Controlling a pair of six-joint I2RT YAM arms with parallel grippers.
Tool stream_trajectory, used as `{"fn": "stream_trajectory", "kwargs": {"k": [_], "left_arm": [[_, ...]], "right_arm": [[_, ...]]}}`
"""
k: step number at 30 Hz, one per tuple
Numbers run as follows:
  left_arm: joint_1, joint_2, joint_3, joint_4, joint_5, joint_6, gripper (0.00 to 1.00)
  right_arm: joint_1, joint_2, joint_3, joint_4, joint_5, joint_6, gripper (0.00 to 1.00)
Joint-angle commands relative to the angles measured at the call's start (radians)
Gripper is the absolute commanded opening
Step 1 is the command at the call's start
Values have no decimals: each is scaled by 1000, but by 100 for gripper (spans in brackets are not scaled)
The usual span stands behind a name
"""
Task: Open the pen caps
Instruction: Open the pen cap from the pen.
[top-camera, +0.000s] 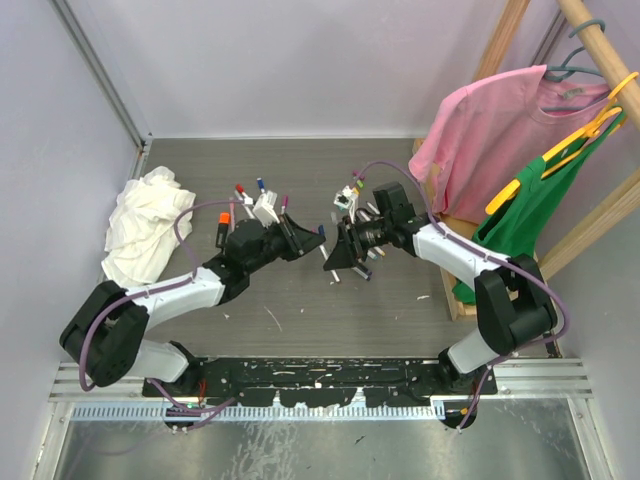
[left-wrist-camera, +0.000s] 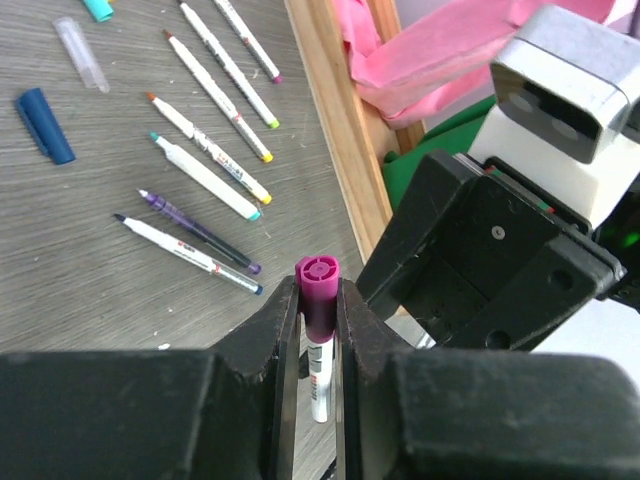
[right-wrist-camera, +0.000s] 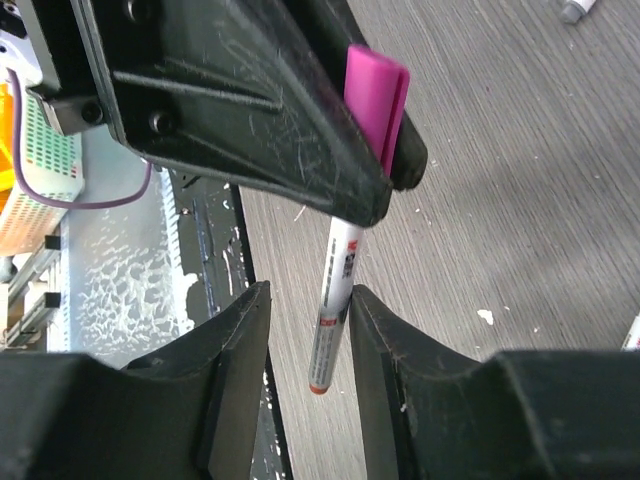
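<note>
A magenta pen cap is pinched between the fingers of my left gripper, which is shut on it. The white pen barrel hangs out of that cap, above the table. My right gripper is open, with its jaws on either side of the barrel. The barrel lies close to one finger and a gap shows on the other side. In the top view the left gripper and right gripper meet tip to tip over the middle of the table.
Several uncapped pens, a loose blue cap and a clear cap lie on the table. More capped pens lie behind the left arm. A white rag lies far left. A wooden rack holds pink and green shirts at right.
</note>
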Motion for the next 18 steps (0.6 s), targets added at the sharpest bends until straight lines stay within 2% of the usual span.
{"fn": "stream_trajectory", "kwargs": {"k": [1,5,8,13,14,18], "left_arm": [[-15,-15,-30,217,6,15,0],[-18,-12,-49,279,23,17,0],[-18,-10,-65,321,18,14,0],[-17,-9,-72,335,10,10,0],[-18,-8,-69,322,11,8,3],[-17,-18,-38,193,-1,1,26]], "right_arm": [[4,3,9,104,-72,62,43],[2,19,-5,160,-110,128,39],[2,32,-14,194,-144,168,23],[2,28,-10,196,-153,174,5],[2,25,-9,192,-146,171,3],[1,0,17,106,-61,94,1]]}}
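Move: The magenta-capped pen hangs tilted from the left gripper, its middle about 3 cm back, 1 cm right and 4 cm below that hand. From the right hand the pen's middle is only about 1 cm left, 1 cm ahead and level. On the table some 13 cm below the right hand, the uncapped dark-tipped white pen lies about 6 cm ahead and 4 cm right, the purple pen roughly 8 cm ahead and 5 cm right. Raise the left gripper nearly 2 cm, easing back slightly, while it keeps the magenta cap pinched and its fingertips tip up a few degrees. Meanwhile bring the right gripper, already straddling the white barrel, about 1 cm left and 1 cm up, rolling its fingertips slightly upward, then close its fingers to pinch the barrel below the cap. ##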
